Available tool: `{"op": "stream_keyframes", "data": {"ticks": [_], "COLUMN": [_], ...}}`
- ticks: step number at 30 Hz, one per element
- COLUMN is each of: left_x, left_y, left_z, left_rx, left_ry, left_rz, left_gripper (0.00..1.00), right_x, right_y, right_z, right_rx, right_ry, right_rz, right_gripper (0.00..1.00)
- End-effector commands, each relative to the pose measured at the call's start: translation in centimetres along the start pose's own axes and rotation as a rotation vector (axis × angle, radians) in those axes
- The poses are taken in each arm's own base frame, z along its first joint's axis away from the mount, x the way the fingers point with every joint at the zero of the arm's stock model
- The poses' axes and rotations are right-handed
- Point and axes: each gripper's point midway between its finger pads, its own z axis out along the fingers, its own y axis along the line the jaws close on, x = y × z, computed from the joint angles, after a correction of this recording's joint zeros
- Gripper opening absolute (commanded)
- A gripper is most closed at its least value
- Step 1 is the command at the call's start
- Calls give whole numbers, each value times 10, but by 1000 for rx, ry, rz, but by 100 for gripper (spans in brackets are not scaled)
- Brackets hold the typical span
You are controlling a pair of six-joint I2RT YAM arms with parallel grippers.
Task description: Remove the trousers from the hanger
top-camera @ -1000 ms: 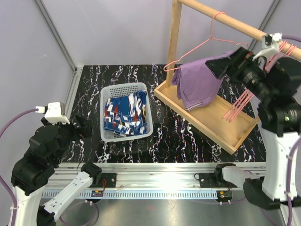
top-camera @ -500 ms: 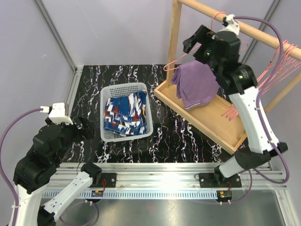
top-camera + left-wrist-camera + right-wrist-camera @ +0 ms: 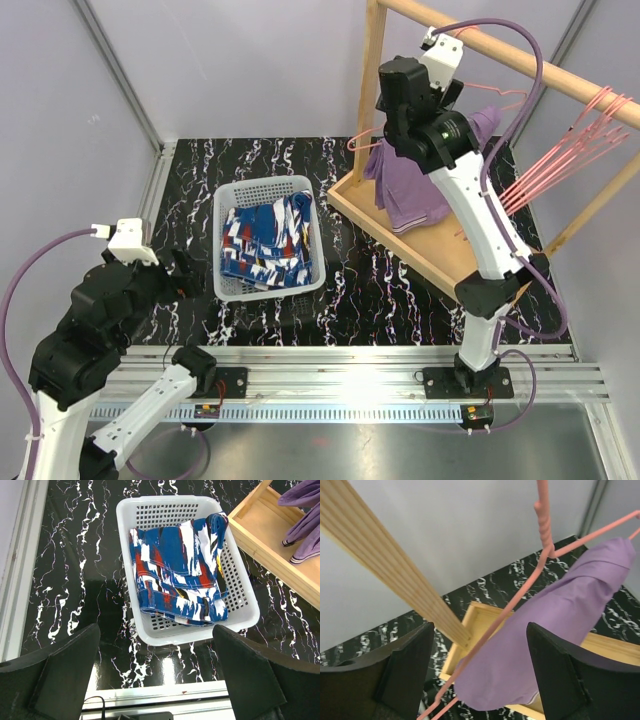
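Note:
The lilac trousers (image 3: 412,188) hang over a pink hanger (image 3: 362,141) on the wooden rail (image 3: 520,60). My right gripper (image 3: 398,110) is up at that hanger, just under the rail. In the right wrist view its fingers (image 3: 405,675) stand wide apart, open, with the hanger's arm (image 3: 520,597) and the lilac trousers (image 3: 545,645) showing between and beyond them; no touch is visible. The blue patched trousers (image 3: 265,240) lie folded in the white basket (image 3: 232,195). My left gripper (image 3: 157,675) hovers open near the basket's (image 3: 125,510) left edge, holding nothing.
The wooden rack has an upright post (image 3: 372,90) and a shallow base tray (image 3: 470,262) under the lilac trousers. Several bare pink hangers (image 3: 570,150) hang at the rail's right end. Grey walls close in the black marbled table (image 3: 180,190).
My right arm has swung left at the hanger with the lilac trousers, and its jaws have narrowed a little. The left arm has stayed put.

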Motion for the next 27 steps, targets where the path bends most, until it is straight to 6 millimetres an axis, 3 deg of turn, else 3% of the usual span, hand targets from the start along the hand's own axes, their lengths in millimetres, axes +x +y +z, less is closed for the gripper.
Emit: {"op": "stream_keyframes", "data": {"ticks": [1, 3, 5, 6, 7, 9, 14, 15, 18, 19, 21, 22, 23, 27], "left_x": [-7, -6, -4, -3, -2, 1, 6, 7, 8, 6, 6, 5, 4, 4], "left_y": [-5, -5, -4, -3, -3, -4, -5, -6, -9, -9, -8, -8, -8, -7], "left_z": [-4, -4, -5, -4, -4, -3, 0, 0, 0, -1, -2, -3, -4, -6], "left_rx": [32, 34, 32, 29, 31, 35, 43, 50, 60, 61, 60, 62, 61, 65], "left_ry": [-22, -23, -21, -18, -14, -10, -5, -3, 5, 3, 3, -4, -6, -7], "left_rz": [-2, -1, 5, 6, 7, 8, 1, -1, -2, -3, 2, 0, 1, 0], "left_gripper": [99, 99, 99, 99, 99, 99, 99, 99, 99, 99, 99, 99, 99, 99], "right_x": [-3, 6, -7, 8, -5, 2, -1, 7, 2, -5, 8, -1, 12, 14], "right_y": [-23, -27, -33, -36, -41, -52, -75, -76, -84, -89, -89, -89, -85, -94], "right_z": [-3, -4, -15, -12, -21, -22, -35, -34, -41, -47, -41, -44, -41, -36], "right_rx": [108, 111, 86, 90, 75, 101, 119, 112, 83, 58, -2, -46, -92, -128], "right_ry": [-28, -8, -33, -14, -43, -43, -51, -37, -49, -57, -14, -32, 6, 20], "right_rz": [-13, -16, 56, 32, 78, 60, 62, 42, 65, 87, 75, 121, 112, 103], "right_gripper": [79, 63, 48, 44, 40, 35, 32, 31, 21, 21, 21, 21, 22, 27]}}
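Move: The left arm of the hanger carrying the trousers slants practically at the right hand's open fingertips, about 1 cm ahead, 1 cm left and 2 cm below. The trousers' middle hangs some 6 cm ahead, 6 cm to the right and 15 cm lower; the wooden post stands roughly 10 cm ahead and 8 cm left. Empty hangers cluster about 18 cm right and 4 cm back. From the idle left hand, that hanger arm is some 28 cm ahead, 31 cm right and 10 cm higher. The right fingers close round the left arm of the trousers' hanger and pinch it while the hand sinks about 4 cm. The hand then draws the hanger arm back towards the base and to the right, away from the post, roughly 7 cm each way, staying near that lower height with hardly any wrist turn. ##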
